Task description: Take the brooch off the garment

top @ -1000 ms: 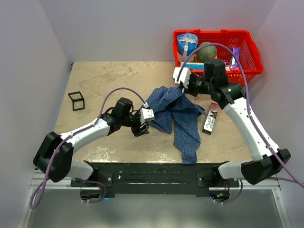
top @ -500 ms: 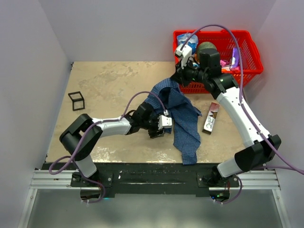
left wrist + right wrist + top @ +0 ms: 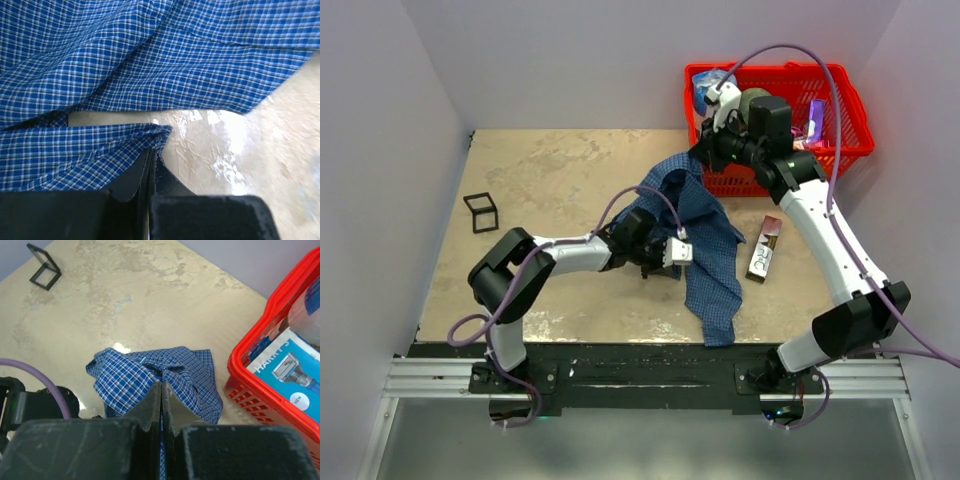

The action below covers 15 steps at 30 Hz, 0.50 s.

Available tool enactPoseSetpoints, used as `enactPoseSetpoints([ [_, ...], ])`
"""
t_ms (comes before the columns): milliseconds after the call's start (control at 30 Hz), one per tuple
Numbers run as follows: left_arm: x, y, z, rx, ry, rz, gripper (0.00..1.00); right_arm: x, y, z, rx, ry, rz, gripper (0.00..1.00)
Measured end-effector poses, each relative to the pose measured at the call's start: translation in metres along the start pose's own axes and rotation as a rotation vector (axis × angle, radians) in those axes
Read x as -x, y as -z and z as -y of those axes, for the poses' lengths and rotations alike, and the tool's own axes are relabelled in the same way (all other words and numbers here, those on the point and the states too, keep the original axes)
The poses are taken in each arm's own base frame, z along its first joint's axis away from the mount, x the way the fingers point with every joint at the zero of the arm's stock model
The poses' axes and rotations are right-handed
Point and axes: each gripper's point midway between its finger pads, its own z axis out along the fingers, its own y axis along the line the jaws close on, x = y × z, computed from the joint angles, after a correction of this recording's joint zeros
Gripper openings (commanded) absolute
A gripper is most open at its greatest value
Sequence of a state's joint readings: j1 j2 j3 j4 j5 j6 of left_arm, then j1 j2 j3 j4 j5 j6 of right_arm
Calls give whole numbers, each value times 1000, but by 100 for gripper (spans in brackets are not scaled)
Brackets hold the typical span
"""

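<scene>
The garment, a blue checked shirt (image 3: 708,240), lies crumpled mid-table with one part pulled up. My right gripper (image 3: 700,162) is shut on that raised fold and holds it above the table beside the basket; the right wrist view shows the cloth (image 3: 130,377) pinched between the shut fingers of the right gripper (image 3: 161,384). My left gripper (image 3: 660,268) is low at the shirt's left edge. In the left wrist view the left gripper (image 3: 152,150) is shut, with a hem corner of the shirt (image 3: 150,60) at its tips. The brooch is hidden.
A red basket (image 3: 845,120) with packaged goods stands at the back right; its rim (image 3: 250,355) is close to my right gripper. A brown-and-white box (image 3: 763,248) lies right of the shirt. A small black frame (image 3: 480,212) stands at the left.
My left gripper has moved right to the shirt's left edge. My right gripper has lifted its fold of shirt higher and back toward the basket.
</scene>
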State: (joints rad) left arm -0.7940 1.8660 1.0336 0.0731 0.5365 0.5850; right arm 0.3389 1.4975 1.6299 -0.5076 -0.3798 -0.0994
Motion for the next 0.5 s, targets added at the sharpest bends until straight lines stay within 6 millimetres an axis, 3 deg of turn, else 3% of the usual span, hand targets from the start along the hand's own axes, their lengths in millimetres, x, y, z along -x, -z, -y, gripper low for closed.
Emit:
enactPoseSetpoints([
  [67, 6, 13, -8, -26, 59, 11, 0, 6, -1, 9, -21, -15, 12, 0],
  [167, 20, 61, -46, 47, 136, 51, 0, 22, 1, 38, -89, -61, 48, 0],
  [300, 72, 186, -117, 338, 107, 170, 0, 49, 16, 83, -201, -122, 130, 0],
  [367, 115, 271, -142, 541, 27, 245, 0, 65, 27, 98, -240, -140, 176, 0],
  [433, 151, 337, -146, 703, -50, 298, 0, 84, 39, 104, -262, -149, 225, 0],
  [500, 180, 391, -137, 850, -124, 333, 0, 103, 49, 102, -266, -143, 273, 0],
])
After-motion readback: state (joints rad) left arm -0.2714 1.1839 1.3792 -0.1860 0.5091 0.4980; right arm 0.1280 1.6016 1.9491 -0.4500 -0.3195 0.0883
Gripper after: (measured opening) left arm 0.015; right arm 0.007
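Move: The left hand, already pinching a garment corner just above the table, has the middle of the garment's bunched cloth about 8 cm to its right, 4 cm ahead and a few centimetres higher. From the right hand, holding the cloth high, that middle is roughly 9 cm back, 3 cm right and 25 cm down. The red basket is some 14 cm ahead, 17 cm right and 28 cm below the right hand; the toothpaste box is 10 cm back, 16 cm right and 31 cm below. Up fast and out to its left, the left hand hauls its pinched corner some 40 cm high, going forward too at first; its fingers swing from right-and-down to nearly level, forward-right. The right hand keeps its own pinch and draws up, right and forward by about 15 cm overall, turning clockwise, so the hands pull away from each other. ##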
